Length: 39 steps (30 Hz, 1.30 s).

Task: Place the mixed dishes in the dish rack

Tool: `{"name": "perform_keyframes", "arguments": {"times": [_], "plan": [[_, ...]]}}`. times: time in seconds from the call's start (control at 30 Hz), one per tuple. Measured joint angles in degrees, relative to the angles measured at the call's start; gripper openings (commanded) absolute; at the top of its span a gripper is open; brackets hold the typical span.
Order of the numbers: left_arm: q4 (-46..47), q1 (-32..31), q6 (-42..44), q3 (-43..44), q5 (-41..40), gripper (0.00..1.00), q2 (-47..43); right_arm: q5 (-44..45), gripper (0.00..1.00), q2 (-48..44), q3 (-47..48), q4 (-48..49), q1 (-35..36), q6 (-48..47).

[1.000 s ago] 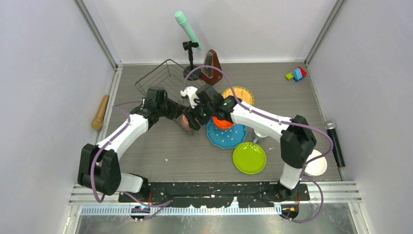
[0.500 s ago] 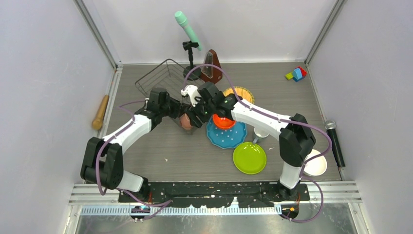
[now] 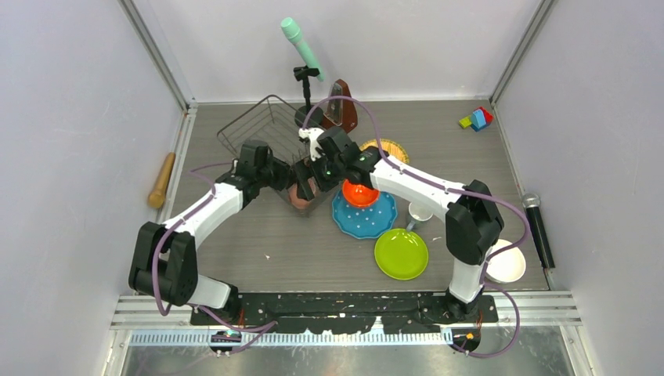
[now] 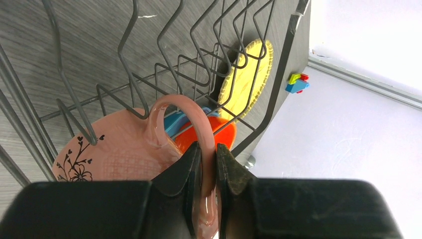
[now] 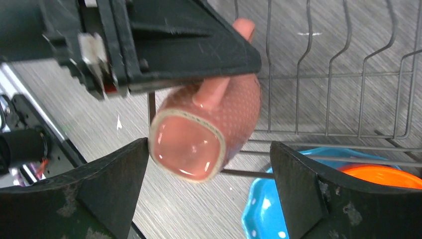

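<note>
A pinkish-tan mug (image 3: 301,196) hangs on its side at the near right corner of the dish rack (image 3: 258,125). My left gripper (image 4: 205,149) is shut on the mug's handle (image 4: 171,107), and the mug's body (image 4: 114,157) lies against the rack's wire prongs (image 4: 129,69). My right gripper (image 5: 209,147) stands open around the mug's base (image 5: 189,149), its left fingertip (image 5: 134,159) close to its edge. The orange bowl (image 3: 359,193) sits on the blue dotted plate (image 3: 365,218). The lime-green plate (image 3: 401,253), yellow plate (image 3: 389,148), grey mug (image 3: 420,213) and white bowl (image 3: 506,264) lie to the right.
A brown metronome (image 3: 342,105) and a microphone stand (image 3: 305,78) stand just behind the rack. A wooden roller (image 3: 162,180) lies at the left wall, a black microphone (image 3: 539,231) at the right, and toy blocks (image 3: 476,119) at the back right.
My right gripper's jaws have spread wide apart around the mug. That gripper has shifted slightly back.
</note>
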Motion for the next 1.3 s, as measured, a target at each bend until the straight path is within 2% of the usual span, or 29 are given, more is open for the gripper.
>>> {"name": "perform_keyframes", "arguments": {"times": [0.3,0.4,0.67,0.8,1.0,1.13,1.2,1.27,1.3], "plan": [[-8.87,-0.02,1.29,3.32,-0.52,0.00,-0.07,16.72,0.91,0.57,-0.02,6.71,4.90,6.93],[-10.29,0.07,1.46,3.50,-0.90,0.00,-0.09,18.49,0.91,1.07,0.00,6.91,5.84,7.85],[-11.13,0.46,1.46,3.50,-0.85,0.00,-0.09,18.45,0.80,1.14,-0.90,7.98,6.25,10.86],[-11.63,0.74,1.51,3.56,-0.76,0.00,-0.09,17.57,0.89,1.14,-1.42,8.68,6.36,11.78],[-12.52,1.25,1.53,3.65,0.11,0.00,-0.22,13.51,0.91,1.14,-2.91,8.70,6.25,12.94],[-12.68,1.46,1.51,3.65,0.52,0.00,-0.31,12.22,0.79,1.14,-3.50,8.72,6.34,13.09],[-12.83,1.55,1.49,3.65,0.70,0.00,-0.44,12.04,0.62,1.14,-3.50,8.90,6.56,13.09],[-13.25,1.64,1.55,3.65,0.70,0.00,-0.55,12.11,0.37,1.14,-3.45,8.85,6.69,12.94],[-13.49,1.75,1.60,3.65,0.72,0.02,-0.61,12.13,0.31,1.14,-3.39,8.79,6.71,12.85]]}}
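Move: My left hand still grips the pink mug's handle. The mug's body hangs about 3 cm back, 3 cm right and 4 cm below it, at the dish rack's near right end; the rack's middle is roughly 8 cm ahead and 2 cm left. For my open right hand the mug lies some 3 cm back, 3 cm left and 3 cm down, the orange bowl 12 cm right and 1 cm back, and the blue plate 14 cm right and 7 cm back. I swing my right hand about 3.5 cm left, first arcing forward and up, then back and down over the mug's base while it turns some 10 degrees clockwise; at the end its wide-open fingers start closing and pinch the body from both sides. My left hand keeps the handle and draws the mug about 2.5 cm back and left, sinking 1 cm and tipping down slightly. ##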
